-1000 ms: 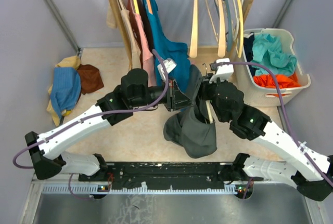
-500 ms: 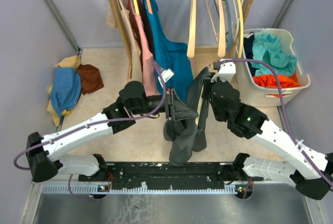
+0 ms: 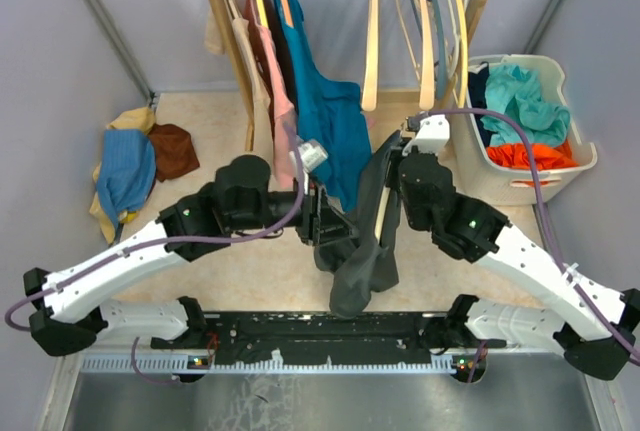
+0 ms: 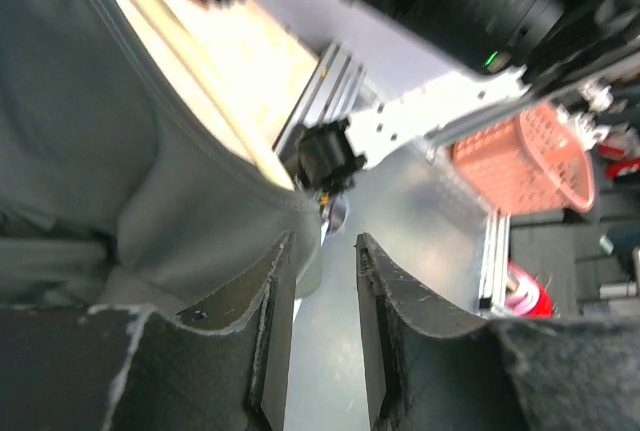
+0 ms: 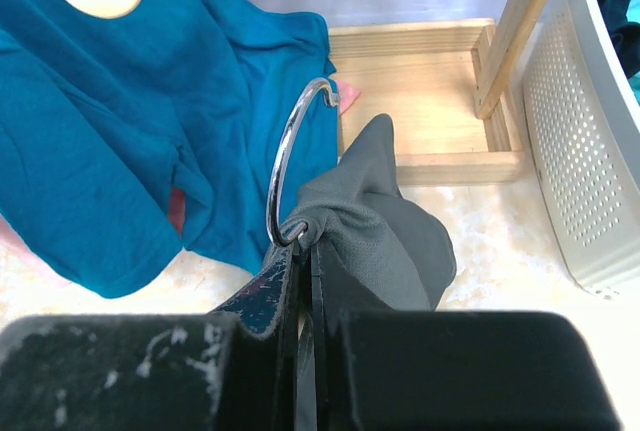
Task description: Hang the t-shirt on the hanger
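The dark grey t-shirt [image 3: 360, 261] hangs in a narrow bunch between the two arms, draped over the pale wood hanger [image 3: 381, 215], of which only a strip shows. My right gripper [image 3: 393, 179] is shut on the hanger at the base of its silver hook [image 5: 285, 151]. In the right wrist view, shirt fabric [image 5: 390, 221] is gathered round that gripper [image 5: 308, 246]. My left gripper [image 3: 335, 226] stands open just left of the shirt. In the left wrist view, that gripper [image 4: 322, 241] has nothing between its fingers, and grey cloth [image 4: 120, 151] lies against its left finger.
Behind stands a wooden rack with a teal shirt [image 3: 325, 111], a pink garment [image 3: 283, 101] and several bare wooden hangers [image 3: 425, 41]. A white basket [image 3: 480, 166] of clothes is at the right. A pile of clothes [image 3: 130, 166] lies at the left.
My left gripper has opened, let go of the t-shirt and drawn back leftwards. The shirt has dropped from a wide bundle into a narrow hanging bunch. The right gripper has stayed shut.
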`<action>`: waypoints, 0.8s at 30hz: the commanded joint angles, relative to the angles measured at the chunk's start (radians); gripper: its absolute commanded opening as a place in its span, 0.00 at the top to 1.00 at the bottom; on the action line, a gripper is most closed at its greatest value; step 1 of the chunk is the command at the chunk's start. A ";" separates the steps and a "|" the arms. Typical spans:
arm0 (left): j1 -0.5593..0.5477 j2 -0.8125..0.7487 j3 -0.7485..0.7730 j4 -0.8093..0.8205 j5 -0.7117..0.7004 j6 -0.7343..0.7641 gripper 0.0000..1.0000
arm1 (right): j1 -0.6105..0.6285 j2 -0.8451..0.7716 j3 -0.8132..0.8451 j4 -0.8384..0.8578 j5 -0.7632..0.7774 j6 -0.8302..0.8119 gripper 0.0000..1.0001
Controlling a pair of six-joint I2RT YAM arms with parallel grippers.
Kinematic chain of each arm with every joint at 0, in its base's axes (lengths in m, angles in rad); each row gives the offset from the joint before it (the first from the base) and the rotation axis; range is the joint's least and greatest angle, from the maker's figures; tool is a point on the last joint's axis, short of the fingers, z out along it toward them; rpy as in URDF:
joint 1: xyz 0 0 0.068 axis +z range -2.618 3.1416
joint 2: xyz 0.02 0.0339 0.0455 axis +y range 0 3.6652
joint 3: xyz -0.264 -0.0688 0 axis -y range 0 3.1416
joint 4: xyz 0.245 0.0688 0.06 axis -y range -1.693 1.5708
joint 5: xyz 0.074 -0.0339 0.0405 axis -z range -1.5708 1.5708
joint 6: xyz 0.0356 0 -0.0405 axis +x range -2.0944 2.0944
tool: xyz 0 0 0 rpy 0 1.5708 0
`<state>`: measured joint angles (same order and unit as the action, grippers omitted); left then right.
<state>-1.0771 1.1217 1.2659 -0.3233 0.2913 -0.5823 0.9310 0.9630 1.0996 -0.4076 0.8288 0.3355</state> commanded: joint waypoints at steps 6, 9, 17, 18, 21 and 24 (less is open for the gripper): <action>-0.192 0.113 0.114 -0.276 -0.249 0.100 0.63 | -0.005 0.060 0.142 0.031 0.058 0.033 1.00; -0.222 0.131 0.141 -0.323 -0.327 0.104 0.63 | -0.005 0.084 0.167 0.026 0.061 0.031 1.00; -0.238 0.140 0.152 -0.360 -0.445 0.105 0.63 | -0.005 0.116 0.188 0.019 0.050 0.049 1.00; -0.240 0.150 0.158 -0.369 -0.468 0.109 0.62 | -0.004 0.117 0.189 0.020 0.048 0.052 1.00; -0.241 0.173 0.165 -0.374 -0.514 0.115 0.62 | -0.005 0.116 0.189 0.017 0.045 0.061 1.00; -0.242 0.181 0.168 -0.359 -0.513 0.118 0.62 | -0.004 0.117 0.191 0.012 0.047 0.066 1.00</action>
<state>-1.3140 1.2858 1.4006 -0.6819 -0.1589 -0.4881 0.9272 1.0889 1.2194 -0.4583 0.8444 0.3641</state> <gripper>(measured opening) 0.375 0.025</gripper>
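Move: The low corner of the t-shirt's neckline, with the hanger's free end tucked in, lies about 6 cm to the right of the open left hand, level with it fore and aft and some 10 cm below. The pinched hanger neck is roughly 16 cm ahead and 10 cm right of that hand, 4 cm lower; the blue garment hangs about 27 cm ahead and 4 cm left, 5 cm lower. From the right hand, the corner lies about 15 cm back, 3 cm left and 9 cm below. While the right fingers keep their pinch on the hanger neck and bunched collar, easing forward and left about 1.5 cm each way, the open left hand sinks some 8 cm to the neckline corner. It dips back about 3 cm, then comes forward again, its right-pointing fingers tipping down about 25 degrees. It comes close to the cloth edge; contact is unclear. ##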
